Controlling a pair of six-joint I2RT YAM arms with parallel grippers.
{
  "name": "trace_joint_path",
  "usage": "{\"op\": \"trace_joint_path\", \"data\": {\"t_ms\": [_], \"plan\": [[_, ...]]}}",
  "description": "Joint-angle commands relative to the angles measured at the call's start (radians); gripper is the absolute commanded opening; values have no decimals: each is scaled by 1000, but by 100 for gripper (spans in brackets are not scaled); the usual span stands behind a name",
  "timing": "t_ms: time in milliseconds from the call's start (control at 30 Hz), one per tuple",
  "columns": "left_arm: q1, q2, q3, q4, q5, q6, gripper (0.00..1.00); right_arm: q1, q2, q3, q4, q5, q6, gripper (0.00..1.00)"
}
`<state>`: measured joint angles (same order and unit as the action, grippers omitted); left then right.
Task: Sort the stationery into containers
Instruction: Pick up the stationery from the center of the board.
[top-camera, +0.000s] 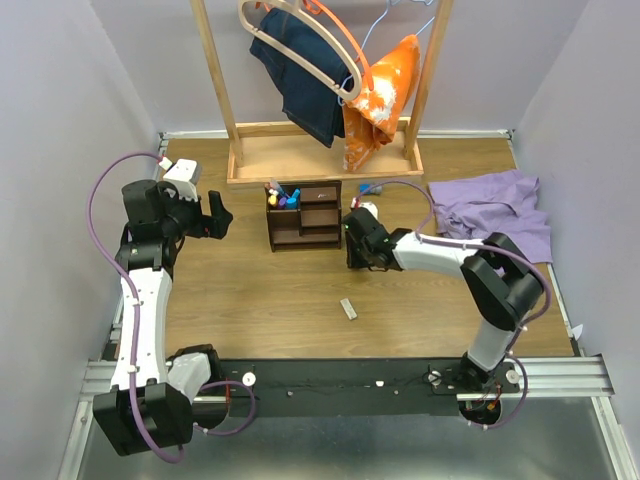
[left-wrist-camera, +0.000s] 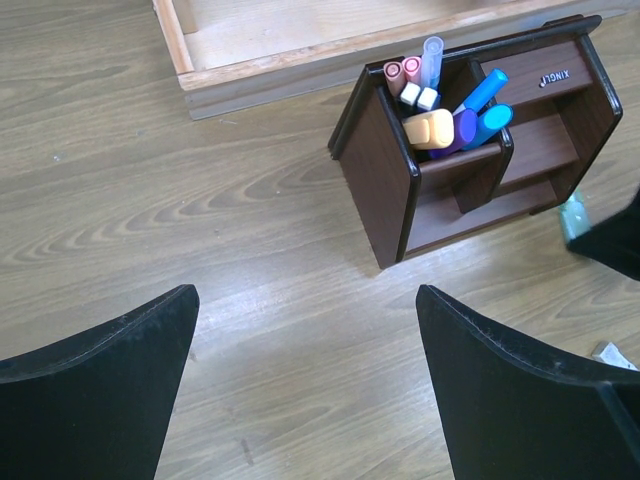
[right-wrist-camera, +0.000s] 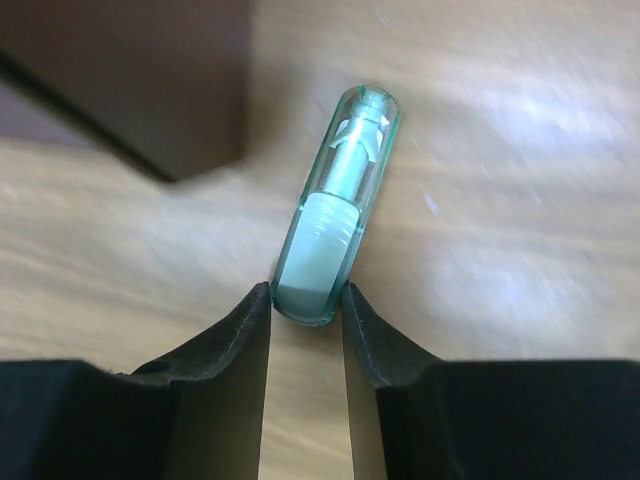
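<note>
A stubby green highlighter with a clear cap lies on the wooden table just right of the dark brown organizer. My right gripper is low over it, and both fingertips press the sides of its near end. The organizer's upright slots hold several pens and highlighters. A small beige eraser block lies in front of the organizer. A blue-capped item lies behind my right arm. My left gripper hovers open left of the organizer, holding nothing.
A tall light-wood clothes rack with hanging jeans and an orange garment stands behind the organizer. A purple cloth lies at the right of the table. Grey walls close in the left and right sides.
</note>
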<state>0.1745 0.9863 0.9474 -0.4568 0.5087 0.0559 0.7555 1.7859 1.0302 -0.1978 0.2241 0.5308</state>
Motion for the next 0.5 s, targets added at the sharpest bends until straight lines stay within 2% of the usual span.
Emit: {"op": "trace_joint_path", "data": {"t_ms": [0, 133, 367, 467], "plan": [[-7, -21, -9, 0, -4, 12, 99, 2, -107, -76, -137, 15, -31, 25], [-13, -14, -10, 10, 5, 4, 99, 4, -213, -87, -129, -63, -87, 19], [-20, -1, -16, 43, 21, -11, 99, 16, -237, -104, -49, -345, -107, 10], [-20, -3, -16, 38, 22, -14, 99, 48, -235, -85, -17, -379, -106, 10]]}}
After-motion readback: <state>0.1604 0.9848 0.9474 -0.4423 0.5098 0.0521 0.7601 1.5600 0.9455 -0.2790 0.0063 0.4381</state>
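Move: My right hand already has the near end of the small green bottle pinched low at the table, the bottle's middle about 3 cm ahead. The dark organizer's middle stands some 9 cm ahead and 10 cm to the left, roughly 3 cm higher; the white eraser lies about 11 cm straight back, and the blue tub some 15 cm ahead and 4 cm right. From my left hand the organizer is about 9 cm ahead, 18 cm right and 18 cm below. Keeping my pinch on the green bottle, I draw my right hand back about 5 cm, away from the organizer and towards the eraser. It swings out to the right while still low, then comes back left as it climbs some 4 to 5 cm, turning a little over 10 degrees counter-clockwise with its left side tipping up slightly. ##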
